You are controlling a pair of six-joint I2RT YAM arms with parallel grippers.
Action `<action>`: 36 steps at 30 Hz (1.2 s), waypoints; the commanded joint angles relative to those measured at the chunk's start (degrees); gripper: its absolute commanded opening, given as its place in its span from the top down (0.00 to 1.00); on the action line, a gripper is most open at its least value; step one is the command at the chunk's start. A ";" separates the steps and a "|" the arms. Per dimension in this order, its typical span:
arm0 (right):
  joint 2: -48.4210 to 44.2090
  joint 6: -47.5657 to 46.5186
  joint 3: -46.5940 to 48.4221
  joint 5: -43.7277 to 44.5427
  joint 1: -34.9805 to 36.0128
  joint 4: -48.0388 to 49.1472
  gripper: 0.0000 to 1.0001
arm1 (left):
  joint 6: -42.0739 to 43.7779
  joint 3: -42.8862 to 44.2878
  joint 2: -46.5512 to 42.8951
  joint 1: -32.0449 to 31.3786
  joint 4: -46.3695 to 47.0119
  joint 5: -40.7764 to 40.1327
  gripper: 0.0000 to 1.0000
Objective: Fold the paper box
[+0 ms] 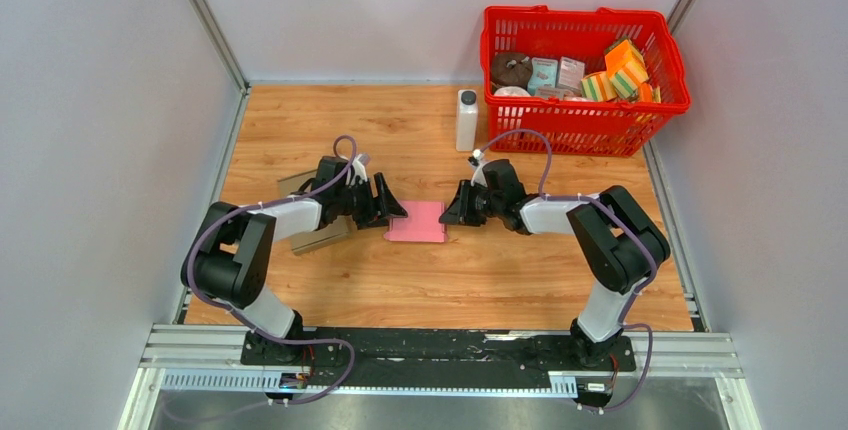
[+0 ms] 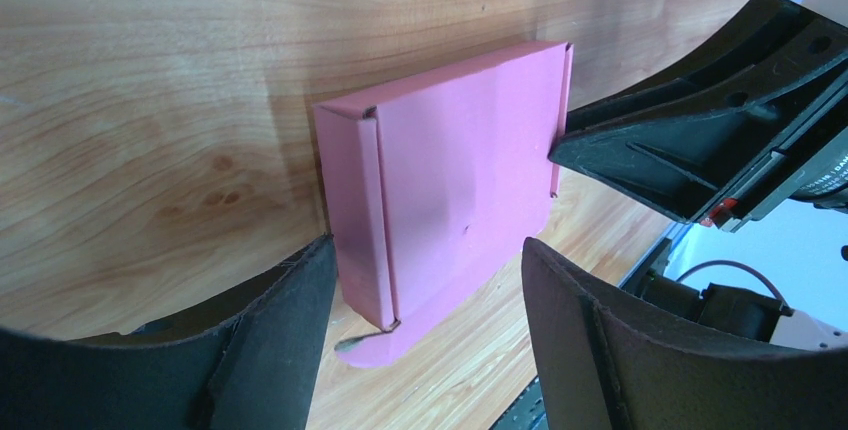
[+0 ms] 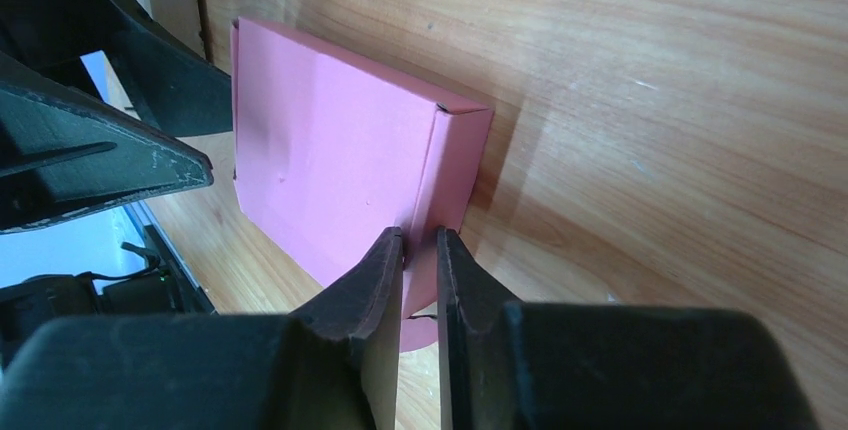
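Observation:
The pink paper box (image 1: 417, 221) lies flat but not fully folded shut in the middle of the table. My right gripper (image 1: 447, 212) is at its right side, shut on the box's edge; in the right wrist view its fingers (image 3: 380, 280) pinch the side wall of the box (image 3: 330, 170) near a corner. My left gripper (image 1: 396, 211) sits at the box's left edge. In the left wrist view its fingers (image 2: 290, 330) stand wide open on either side of the box (image 2: 450, 190) without touching it.
A red basket (image 1: 583, 115) of small items stands at the back right, with a white bottle (image 1: 466, 120) just left of it. Flat brown cardboard (image 1: 318, 238) lies under the left arm. White walls ring the wooden table.

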 commanded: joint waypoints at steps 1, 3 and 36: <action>3.79 -0.90 -3.77 5.48 -3.23 -3.75 0.82 | -2.35 0.62 2.14 -0.28 4.06 3.10 0.24; 4.15 -0.54 -4.30 5.39 -3.50 -3.48 0.82 | -2.88 0.88 2.93 -0.89 4.32 3.20 0.24; -27.48 -37.05 -2.42 42.64 21.25 -18.47 0.05 | -24.15 -2.20 3.11 -3.88 17.07 11.72 0.76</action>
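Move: The pink box lies just right of the open left hand, its middle about 5 cm to that hand's right, 2 cm nearer and some 3 cm lower; the brown box is roughly 15 cm to the left hand's left, level with it. From the right hand, nearly shut at the box's right edge, the pink box's middle is about 6 cm left, 1 cm back and 1 cm below, and the white bottle 18 cm ahead and 4 cm right. Rightward goes the left hand, about 5 cm in all, first sinking slightly, its open fingers closing partway through to pinch the pink box's left end wall; it then goes on right, a little up and back. The right hand keeps its grip on the right edge some 2 cm right and forward, then opens wide, comes free and backs off right, back and upward, tilting about 30 degrees. ##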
